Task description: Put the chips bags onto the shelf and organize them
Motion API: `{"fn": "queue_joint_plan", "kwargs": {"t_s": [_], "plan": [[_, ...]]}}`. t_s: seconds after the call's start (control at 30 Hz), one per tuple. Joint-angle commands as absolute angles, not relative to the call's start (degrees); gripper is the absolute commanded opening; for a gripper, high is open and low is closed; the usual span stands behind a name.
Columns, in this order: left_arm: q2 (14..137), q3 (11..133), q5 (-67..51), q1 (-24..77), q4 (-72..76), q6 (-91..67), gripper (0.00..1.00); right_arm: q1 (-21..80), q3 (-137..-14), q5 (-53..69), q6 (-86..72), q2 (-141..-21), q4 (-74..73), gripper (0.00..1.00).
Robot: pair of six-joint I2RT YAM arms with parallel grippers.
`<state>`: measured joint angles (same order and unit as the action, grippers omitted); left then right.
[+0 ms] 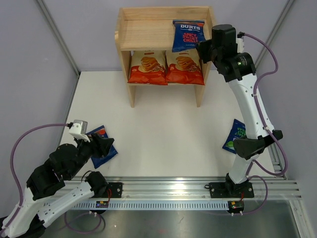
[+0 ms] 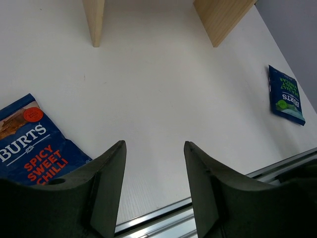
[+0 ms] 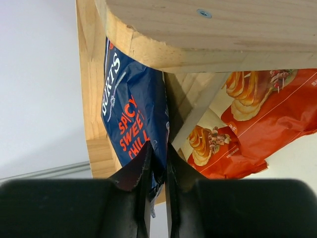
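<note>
The wooden shelf (image 1: 148, 34) stands at the back. Two Cassava Chips bags (image 1: 147, 68) (image 1: 184, 67) stand side by side on its lower tier. My right gripper (image 1: 202, 49) is shut on the edge of a red-labelled Burts bag (image 1: 187, 35), holding it upright at the right end of the top tier; the right wrist view shows the fingers (image 3: 143, 173) pinching that bag (image 3: 132, 106). A second red-labelled Burts bag (image 1: 102, 148) lies flat at the near left, just beside my open, empty left gripper (image 2: 154, 163). The green-labelled Burts bag (image 1: 236, 136) lies flat at the right, partly behind my right arm.
A metal rail (image 1: 198, 191) runs along the table's near edge with both arm bases on it. Grey walls close in the sides and back. The shelf's two front legs (image 2: 94, 22) (image 2: 220, 20) show in the left wrist view.
</note>
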<state>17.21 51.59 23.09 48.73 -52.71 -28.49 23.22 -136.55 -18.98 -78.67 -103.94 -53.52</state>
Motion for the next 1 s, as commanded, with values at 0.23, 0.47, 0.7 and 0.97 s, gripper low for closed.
{"fn": "queue_joint_plan", "kwargs": {"t_s": [0.23, 0.47, 0.7, 0.97], "plan": [[14.24, 51.42, 24.08, 48.87, -50.54, -28.56, 0.50, 20.57, -142.54, -23.03, -84.12, -107.64, -50.88, 0.14], [14.15, 51.24, 23.64, 48.87, -50.36, -28.30, 0.50, 18.63, -145.47, -20.13, -81.30, -111.36, -51.07, 0.18], [13.98, 51.33, 23.64, 48.95, -50.27, -28.30, 0.50, 18.72, -139.66, -18.02, -79.81, -105.92, -47.46, 0.41], [13.36, 51.50, 24.96, 48.87, -50.89, -28.92, 0.50, 18.63, -137.13, -19.60, -75.85, -101.70, -51.77, 0.75]]}}
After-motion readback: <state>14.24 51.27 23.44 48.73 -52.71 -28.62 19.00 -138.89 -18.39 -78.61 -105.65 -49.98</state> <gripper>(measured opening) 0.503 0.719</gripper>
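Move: The Burts spicy chilli bag on the shelf's top tier has its near end pinched by the right hand; its middle lies about 6 cm ahead and 4 cm left of that hand, at nearly the same height. The shelf's right side panel is roughly 6 cm ahead and 4 cm right. One tier down, some 17 cm below, the right cassava bag sits about 5 cm ahead and 4 cm left. From the idle left hand the chilli bag is about 37 cm ahead, 25 cm right and 18 cm higher. The chilli bag, still pinched at its near end, is carried by the right hand about 5 cm forward and 2 cm right, deeper onto the top tier beside the side panel, lifting slightly and then dipping. There the fingers open wide and let it go, and the hand backs off about 2 cm, rising a little. ##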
